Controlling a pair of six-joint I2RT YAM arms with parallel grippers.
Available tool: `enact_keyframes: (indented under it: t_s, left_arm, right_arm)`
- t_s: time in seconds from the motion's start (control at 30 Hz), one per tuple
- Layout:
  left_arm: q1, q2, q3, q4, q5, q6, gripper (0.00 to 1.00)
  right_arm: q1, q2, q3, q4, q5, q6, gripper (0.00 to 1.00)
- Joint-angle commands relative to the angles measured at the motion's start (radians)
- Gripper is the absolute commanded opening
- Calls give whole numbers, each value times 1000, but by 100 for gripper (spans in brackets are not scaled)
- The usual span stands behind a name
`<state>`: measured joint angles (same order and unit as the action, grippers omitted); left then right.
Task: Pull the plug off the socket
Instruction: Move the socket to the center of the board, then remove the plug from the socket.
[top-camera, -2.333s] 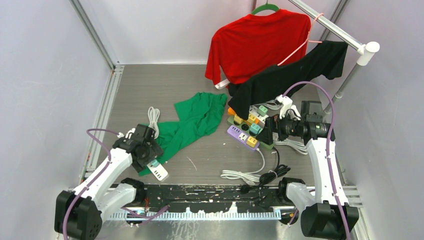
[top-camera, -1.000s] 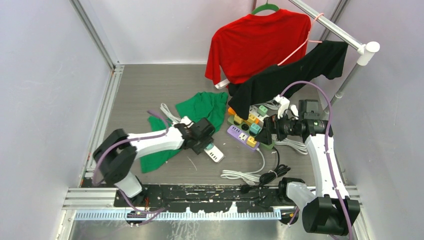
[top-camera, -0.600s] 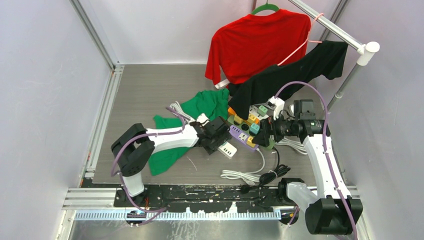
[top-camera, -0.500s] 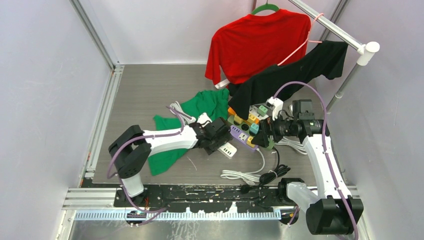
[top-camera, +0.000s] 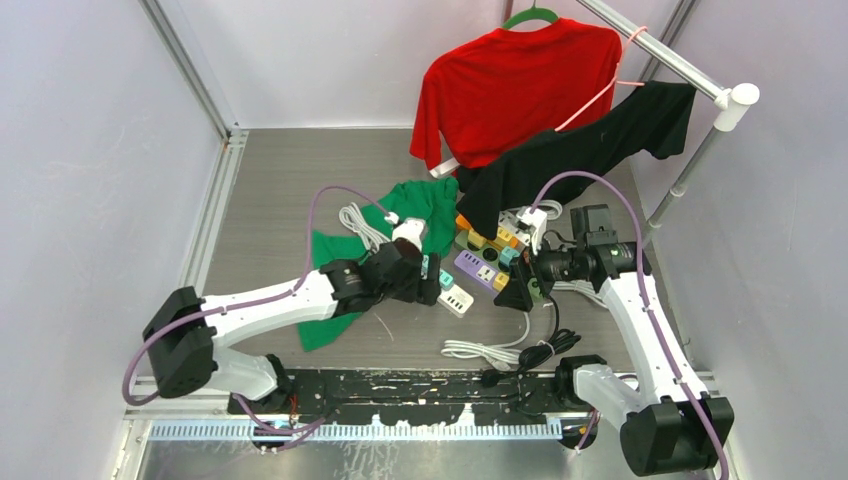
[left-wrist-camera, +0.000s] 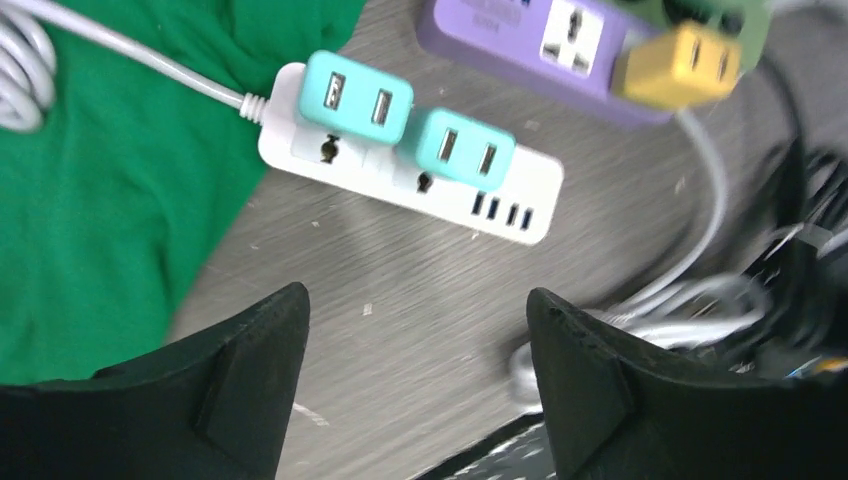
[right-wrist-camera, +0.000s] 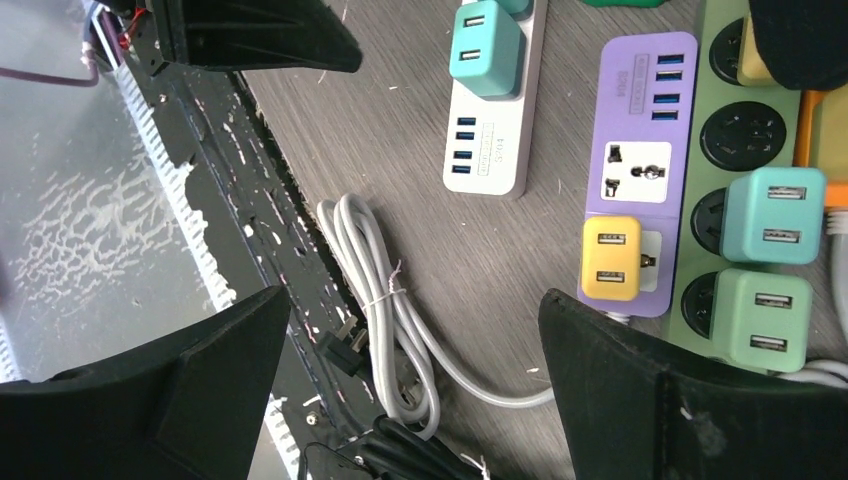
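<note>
A white power strip (left-wrist-camera: 400, 170) lies flat on the grey table, with two teal plugs (left-wrist-camera: 357, 95) seated side by side in its sockets. My left gripper (left-wrist-camera: 420, 330) hangs open just short of it, with only bare table between the fingers. From the top view, the strip (top-camera: 457, 300) sits between the left gripper (top-camera: 428, 282) and my right gripper (top-camera: 515, 293). The right gripper (right-wrist-camera: 415, 330) is wide open over a coiled grey cable (right-wrist-camera: 385, 300). From there the white strip (right-wrist-camera: 490, 130) shows ahead with one teal plug (right-wrist-camera: 485, 45).
A purple strip (right-wrist-camera: 640, 170) with a yellow plug (right-wrist-camera: 612, 258) lies beside a green strip (right-wrist-camera: 725, 130) carrying teal and light-green plugs. A green cloth (top-camera: 390, 250) lies left of the strips. Red (top-camera: 510, 85) and black (top-camera: 590, 150) shirts hang on a rack at the back right.
My left gripper carried the white strip toward the centre, let go of it and opened, then drew back slightly. The right gripper moved left and nearer, toward the strip.
</note>
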<state>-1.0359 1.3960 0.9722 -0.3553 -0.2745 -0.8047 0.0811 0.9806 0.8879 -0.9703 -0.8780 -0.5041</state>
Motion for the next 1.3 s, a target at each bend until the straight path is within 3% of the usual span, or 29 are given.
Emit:
enact_keyframes:
  t_s: [0.0, 0.17, 0.23, 0.37, 0.5, 0.67, 0.83, 1.27]
  left_arm:
    - [-2, -95, -98, 172, 101, 558, 76]
    - [-1, -160, -244, 373, 105, 979, 71]
    - [2, -165, -283, 448, 119, 1101, 71]
    - [73, -164, -353, 537, 419, 1362, 66]
    - [230, -138, -359, 617, 719, 1348, 65]
    - [340, -60, -328, 651, 919, 1373, 64]
    - [430, 61, -229, 592, 1156, 1411, 55]
    - [464, 233, -66, 461, 1215, 1505, 52]
  right_arm:
    - [16, -15, 0, -13, -53, -99, 99]
    - [20, 21, 40, -222, -109, -552, 99]
    - [19, 46, 58, -241, -156, -575, 100]
    - [20, 57, 45, -283, -222, -677, 99]
    - [19, 19, -18, -255, -184, -676, 99]
    - [20, 10, -34, -258, -154, -699, 99]
    - [22, 1, -41, -265, -151, -715, 99]
    - [34, -8, -50, -264, -136, -722, 100]
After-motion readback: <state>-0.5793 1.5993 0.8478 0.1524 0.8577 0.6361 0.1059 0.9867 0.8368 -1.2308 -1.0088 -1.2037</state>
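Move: The teal plug at the cord end of the white socket sits about 4 cm ahead of the left gripper, 4 cm to its right and 8 cm below. The second teal plug is about 3 cm farther back and 4 cm farther right than the first; the purple strip lies about 4 cm ahead and 17 cm right of the left gripper. From the right gripper the cord-end plug is some 8 cm ahead, 20 cm left and 13 cm below. Swing the empty left gripper round to face the cord-end plug from its left: ease left and down about 3 cm each, then go forward some 6 cm while coming back right, turning the wrist clockwise about 70 degrees, levelling the fingers and narrowing them without touching. Draw the open right gripper back about 4 cm and slightly down, turning it counter-clockwise, away from the strips. ##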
